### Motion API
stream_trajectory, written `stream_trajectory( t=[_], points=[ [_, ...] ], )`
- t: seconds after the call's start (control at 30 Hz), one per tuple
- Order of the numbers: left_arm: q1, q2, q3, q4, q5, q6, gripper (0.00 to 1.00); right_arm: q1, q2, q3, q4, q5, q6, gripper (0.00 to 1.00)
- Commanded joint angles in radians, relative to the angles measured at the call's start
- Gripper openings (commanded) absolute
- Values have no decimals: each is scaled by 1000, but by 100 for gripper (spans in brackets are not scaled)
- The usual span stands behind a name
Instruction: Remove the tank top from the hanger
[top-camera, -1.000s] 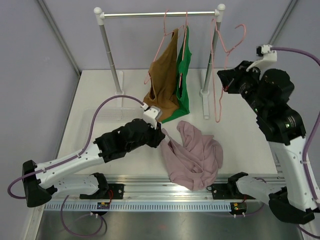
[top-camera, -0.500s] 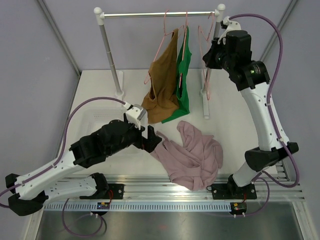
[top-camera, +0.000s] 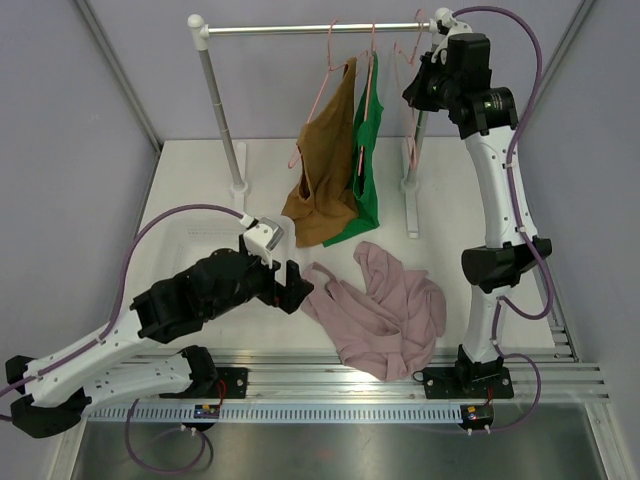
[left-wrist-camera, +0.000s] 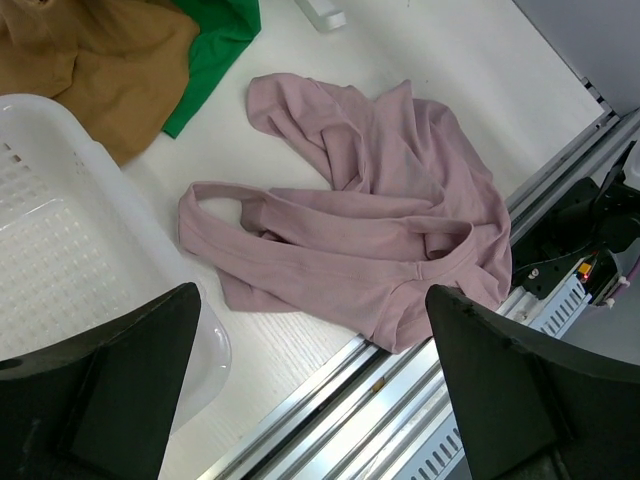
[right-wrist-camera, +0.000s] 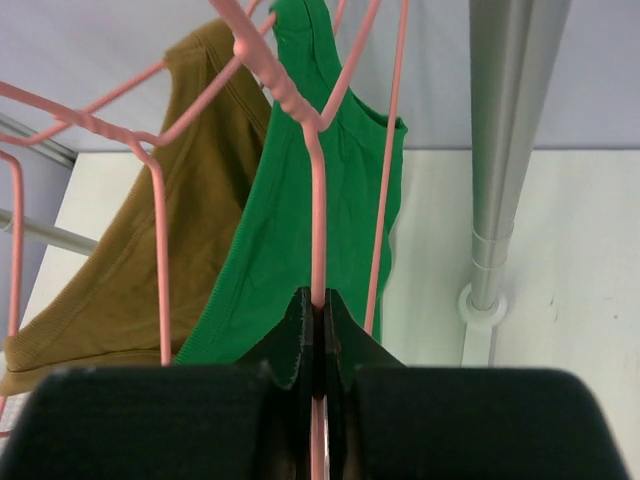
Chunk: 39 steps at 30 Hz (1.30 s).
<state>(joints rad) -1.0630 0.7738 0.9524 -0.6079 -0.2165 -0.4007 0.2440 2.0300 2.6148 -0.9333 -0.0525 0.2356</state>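
Observation:
The pink tank top (top-camera: 385, 305) lies crumpled on the table, off any hanger, and fills the middle of the left wrist view (left-wrist-camera: 370, 230). My left gripper (top-camera: 295, 285) hovers at its left edge, open, with nothing between the fingers (left-wrist-camera: 312, 330). My right gripper (top-camera: 417, 88) is up by the right end of the rail, shut on the wire of a bare pink hanger (right-wrist-camera: 316, 200). The jaws (right-wrist-camera: 318, 310) pinch one of its shoulder wires. Part of that hanger (top-camera: 411, 155) shows beside the right post.
A brown top (top-camera: 322, 170) and a green top (top-camera: 368, 170) hang on pink hangers from the rail (top-camera: 280, 29). The rack's right post (right-wrist-camera: 505, 120) stands close to my right gripper. A white basket (left-wrist-camera: 60, 260) sits left of the pink top.
My left gripper opened, let go of the pink top and drew back to the left. My right arm swung the bare hanger back and left to the rail's right end.

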Motion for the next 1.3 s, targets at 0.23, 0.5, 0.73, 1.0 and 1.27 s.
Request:
stream_trajectory(
  t=[0.23,0.5,0.73,1.0,1.27],
  points=[
    [-6,38,-3,62,-20,-21,99,1,-74,-93,30,-41,-5,42],
    [-23,252,16,233,-50,-18,99,0,-244,-156,22,3,-25,97],
    [-115,583,117,344,-41,-21,99,0,-612,-592,77,46,-16,100],
    [-184,949,282,343,35,-33,99,1,-1112,-1066,168,-64,48,99],
    [-233,1183,408,278,37,-52,99,1,-1304,-1167,125,-179,51,99]
  ],
)
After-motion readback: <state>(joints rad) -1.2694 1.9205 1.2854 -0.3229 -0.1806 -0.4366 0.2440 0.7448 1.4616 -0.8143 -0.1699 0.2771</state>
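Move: The right hand grips the empty pink hanger; the rail it is going onto lies about 5 cm ahead, 8 cm above, level sideways. The green tank top hangs some 5 cm ahead and 8 cm left, and the right-hand post stands 5 cm ahead, 4 cm right. The mauve tank top lies about 16 cm right of the left hand, 1 cm ahead, 25 cm down; the basket is 15 cm ahead, 17 cm left. The right hand sinks about 3 cm to set the hanger's hook on the rail, opens wide to let go of the wire, then rises some 7 cm and pulls back about 30 cm, drifting a little right, away from the rack. Meanwhile the left hand, fingers staying wide open, first barely moves, then sweeps some 20 cm right and 22 cm down over the mauve tank top, tipping its fingers about 30 degrees more steeply down to close range; contact with the cloth can't be seen. ##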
